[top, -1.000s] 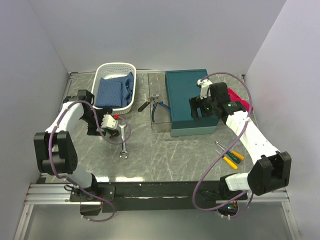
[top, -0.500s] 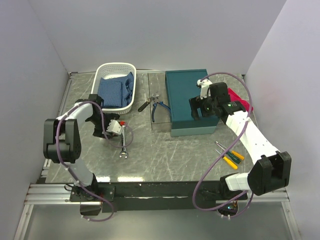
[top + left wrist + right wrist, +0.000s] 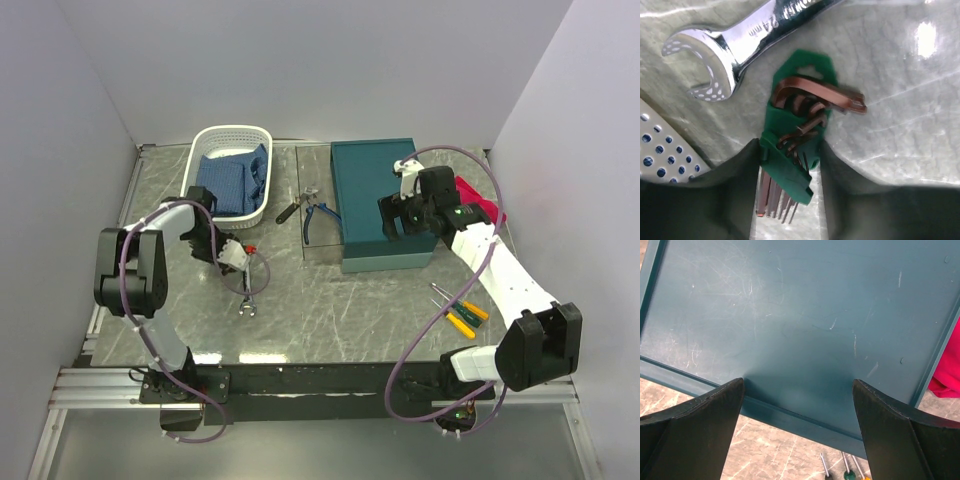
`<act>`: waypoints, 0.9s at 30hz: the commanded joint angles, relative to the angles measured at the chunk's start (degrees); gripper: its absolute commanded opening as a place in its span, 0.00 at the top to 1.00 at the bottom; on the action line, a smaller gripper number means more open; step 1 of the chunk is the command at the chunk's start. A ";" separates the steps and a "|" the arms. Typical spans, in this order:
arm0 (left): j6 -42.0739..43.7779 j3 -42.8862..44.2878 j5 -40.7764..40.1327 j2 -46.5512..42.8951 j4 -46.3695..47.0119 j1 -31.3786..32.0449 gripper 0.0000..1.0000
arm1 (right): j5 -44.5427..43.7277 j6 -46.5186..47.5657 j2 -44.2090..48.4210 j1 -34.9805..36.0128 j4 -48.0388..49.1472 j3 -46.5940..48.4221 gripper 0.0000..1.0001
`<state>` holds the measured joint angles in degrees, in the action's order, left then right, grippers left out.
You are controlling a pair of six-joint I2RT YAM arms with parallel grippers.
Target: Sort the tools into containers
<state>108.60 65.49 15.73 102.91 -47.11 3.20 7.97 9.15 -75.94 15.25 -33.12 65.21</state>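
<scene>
My left gripper point(image 3: 236, 257) point(image 3: 790, 150) is shut on a green holder of brown hex keys point(image 3: 797, 135), low over the table. A silver open-ended spanner point(image 3: 247, 290) point(image 3: 730, 40) lies just beside it. My right gripper point(image 3: 394, 215) point(image 3: 799, 405) is wide open and empty above the near edge of the teal box's point(image 3: 380, 195) point(image 3: 800, 315) shut lid. Blue-handled pliers point(image 3: 322, 218) and a dark-handled tool point(image 3: 290, 208) lie left of the box. Yellow- and green-handled screwdrivers point(image 3: 458, 312) point(image 3: 845, 471) lie near the box's front right.
A white perforated basket point(image 3: 232, 131) point(image 3: 660, 155) with a blue cloth point(image 3: 230, 180) stands at the back left. A red cloth point(image 3: 482, 205) point(image 3: 947, 375) lies right of the box. A flat grey tray point(image 3: 318, 250) sits against the box's left side.
My left arm folded in and its gripper moved right and nearer, toward the spanner, still holding the hex key set. My right arm has not moved.
</scene>
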 commanded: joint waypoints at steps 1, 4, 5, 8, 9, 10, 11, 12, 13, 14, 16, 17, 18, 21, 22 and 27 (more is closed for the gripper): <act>-0.05 -1.51 -3.42 4.23 0.98 -0.04 0.78 | -0.67 1.22 2.20 0.40 0.60 -1.49 0.04; -1.71 -4.05 -0.18 0.46 0.10 0.66 0.99 | -0.67 1.57 2.64 0.31 0.60 -1.93 0.04; -2.42 -5.19 1.22 -2.60 -0.60 0.93 0.99 | -0.67 1.66 2.73 0.40 0.60 -1.93 0.04; -5.32 -6.34 5.97 -9.97 -6.12 2.24 0.99 | -0.58 1.84 2.90 0.31 0.60 -1.67 0.04; -5.93 -6.52 7.11 -11.93 -7.72 2.51 0.99 | -0.50 2.01 2.73 0.31 0.78 -1.58 0.04; -7.33 -6.78 9.39 -13.86 -8.69 2.77 0.99 | -0.41 2.19 2.56 0.40 0.78 -1.58 0.04; -8.39 -6.78 10.11 -17.27 -10.44 3.47 0.99 | -0.32 2.28 2.38 0.31 0.95 -1.49 0.04; -9.71 -6.61 11.07 -18.79 -11.06 3.91 0.99 | -0.23 2.28 2.20 0.40 1.04 -1.32 0.04; -13.03 -6.26 12.91 -20.11 -11.51 4.44 0.99 | -0.15 2.28 1.77 0.31 1.04 -0.70 0.04; -14.62 -5.12 13.80 -22.30 -11.86 5.31 0.99 | 0.03 2.28 1.68 0.31 1.04 -0.44 0.04; -19.53 -4.06 15.12 -24.24 -12.04 6.28 0.99 | 0.21 2.45 1.06 0.40 0.96 0.44 0.04; -21.22 -3.01 16.17 -25.99 -11.69 7.25 0.99 | 0.21 2.54 0.71 0.31 0.78 0.71 0.04; -22.80 -2.22 16.61 -26.88 -10.73 7.87 0.99 | 0.21 2.54 0.71 0.40 0.87 0.79 0.04; -33.42 2.17 20.04 -28.21 -7.22 9.89 0.99 | 0.03 2.63 0.53 0.40 1.04 0.80 0.04; -38.58 3.66 20.74 -27.86 -5.99 10.42 0.99 | 0.03 2.63 0.79 0.40 0.96 0.27 0.04; -55.75 18.59 24.87 -19.43 -5.97 12.18 0.99 | -0.41 2.54 2.90 0.40 0.69 -1.14 0.04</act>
<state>70.76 74.35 33.39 78.61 -55.33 14.79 7.97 10.63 -75.24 15.25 -31.94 64.36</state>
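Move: The hex keys in their green holders lie between the left hand's half-closed fingers, their middle about 2 cm to its right and 1 cm below. The wrench's middle is about 9 cm to the right and 6 cm back of that hand, its near jaw reaching up beside the holders. The white basket's middle is some 19 cm ahead and 5 cm right. From the right hand the hex keys lie about 47 cm left, 3 cm back and 17 cm below. Barely shifting at first, the left hand shuts its fingers front-to-back on a small green hex-key holder, then pulls back some 7 cm while starting to rise. It climbs on to about 18 cm, sweeping some 12 cm to its right and easing slightly forward, fingertips swinging out to the right by about 30 degrees, keeping the pinch. ##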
